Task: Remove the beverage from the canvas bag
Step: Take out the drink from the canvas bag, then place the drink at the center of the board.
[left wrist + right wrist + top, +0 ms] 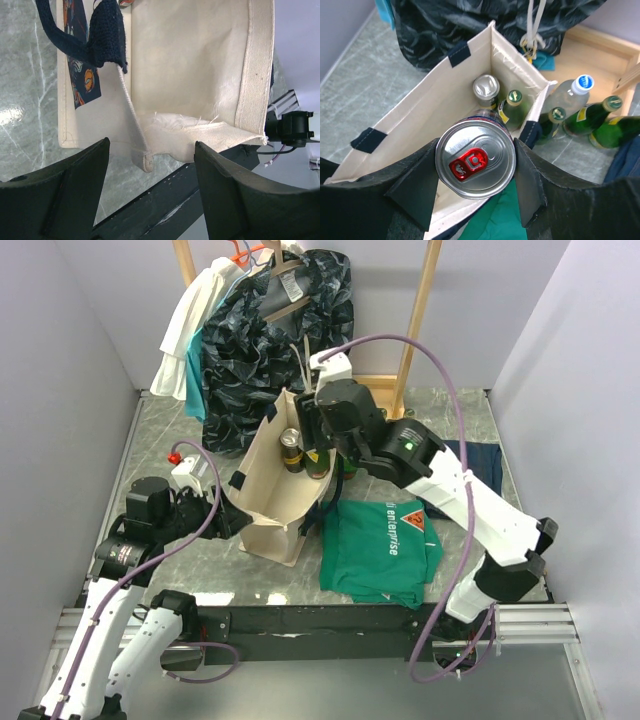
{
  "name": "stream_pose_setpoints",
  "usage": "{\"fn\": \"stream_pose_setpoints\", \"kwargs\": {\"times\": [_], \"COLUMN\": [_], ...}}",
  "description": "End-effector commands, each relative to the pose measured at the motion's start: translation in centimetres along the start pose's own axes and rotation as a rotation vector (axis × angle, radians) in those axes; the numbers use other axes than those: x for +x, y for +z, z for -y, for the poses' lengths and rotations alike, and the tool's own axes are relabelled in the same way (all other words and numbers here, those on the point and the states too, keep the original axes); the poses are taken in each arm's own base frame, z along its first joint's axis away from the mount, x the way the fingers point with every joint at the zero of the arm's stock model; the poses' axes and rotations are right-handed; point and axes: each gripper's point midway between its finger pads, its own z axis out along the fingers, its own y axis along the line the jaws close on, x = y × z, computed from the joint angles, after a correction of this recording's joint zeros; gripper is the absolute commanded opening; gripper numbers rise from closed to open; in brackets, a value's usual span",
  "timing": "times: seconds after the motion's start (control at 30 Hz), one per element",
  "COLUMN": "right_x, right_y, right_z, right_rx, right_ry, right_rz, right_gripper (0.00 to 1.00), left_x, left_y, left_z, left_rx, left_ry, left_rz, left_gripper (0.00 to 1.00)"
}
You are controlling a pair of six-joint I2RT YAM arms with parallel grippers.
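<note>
The cream canvas bag (268, 490) with navy straps stands open in the middle of the table. My right gripper (475, 159) is shut on a silver beverage can (475, 150) with a red tab, held upright over the bag's mouth (427, 102). A second can (486, 88) and a green bottle (511, 103) still stand inside the bag. My left gripper (151, 143) is open at the bag's near lower corner (190, 125); the fabric hangs just past its fingertips and is not pinched. From above, the right gripper (322, 445) sits at the bag's far rim and the left gripper (222, 516) at its left side.
Outside the bag to its right stand a clear bottle (574, 91) and green bottles (592, 117). A green T-shirt (382, 545) lies right of the bag, with a blue cloth (482, 462) beyond it. A dark patterned garment (272, 330) hangs on the wooden rack (420, 310) behind.
</note>
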Motion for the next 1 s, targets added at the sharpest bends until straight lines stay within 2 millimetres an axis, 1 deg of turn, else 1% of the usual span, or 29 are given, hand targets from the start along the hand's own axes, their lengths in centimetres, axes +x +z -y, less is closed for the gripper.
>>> {"fn": "stream_pose_setpoints", "kwargs": {"times": [0.0,0.03,0.1,0.13,0.2,0.23,0.53,0.7,0.73,0.87,0.93,0.97], "right_x": [-7.5,-7.7,-7.8,-7.9,-7.8,-7.9,-6.5,-5.1,-5.0,-3.6,-3.3,-2.7], "right_y": [-5.4,-6.0,-6.3,-6.7,-6.9,-7.3,-8.2,-7.9,-8.1,-7.5,-7.5,-7.1], "right_z": [2.5,2.9,3.4,4.1,4.7,5.2,7.9,9.5,9.8,11.1,11.9,12.0], "right_rx": [0.001,0.008,0.029,0.056,0.08,0.097,0.198,0.243,0.247,0.267,0.277,0.281], "right_ry": [0.117,0.12,0.113,0.115,0.109,0.111,0.122,0.142,0.149,0.176,0.188,0.191], "right_rz": [0.258,0.27,0.276,0.281,0.284,0.29,0.284,0.265,0.267,0.248,0.245,0.232], "right_gripper": [0.0,0.0,0.0,0.0,0.0,0.0,0.0,0.0,0.0,0.0,0.0,0.0], "left_x": [-0.1,-0.2,-0.2,-0.3,-0.2,-0.3,-0.3,-0.3,-0.4,-0.3,-0.3,-0.4], "left_y": [0.1,0.0,0.0,-0.1,-0.1,-0.1,-0.1,-0.2,-0.2,-0.2,-0.2,-0.2], "left_z": [-0.1,0.0,-0.1,-0.1,-0.1,-0.1,0.0,-0.1,0.0,0.0,0.0,-0.1], "left_rx": [-0.008,-0.009,-0.01,-0.011,-0.012,-0.014,-0.009,-0.014,-0.013,-0.012,-0.012,-0.015], "left_ry": [-0.009,-0.007,-0.007,-0.006,-0.007,-0.006,-0.004,-0.007,-0.007,-0.005,-0.007,-0.007], "left_rz": [0.007,0.01,0.015,0.02,0.019,0.021,0.021,0.025,0.027,0.026,0.025,0.027], "left_gripper": [0.74,0.74,0.74,0.74,0.74,0.74,0.74,0.75,0.75,0.74,0.75,0.74]}}
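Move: The can held by the right hand is over the canvas bag; its likely place is the clear table patch about 14 cm to the right, 5 cm ahead and some 35 below. The near green bottle stands about 9 cm right and 7 ahead, the water bottle 10 right and 11 ahead, and the middle green bottle 15 right and 12 ahead, their middles some 27 below. From the left hand, that patch lies roughly 29 cm right, 17 ahead and 20 below. The right fingers keep their grip round the can and carry it to the right by about 11 cm, away from over the bag and towards the bottles standing outside. On the way the hand arcs, rising some 6 cm before sinking back by over 4, while it swings clockwise about 15 degrees. ##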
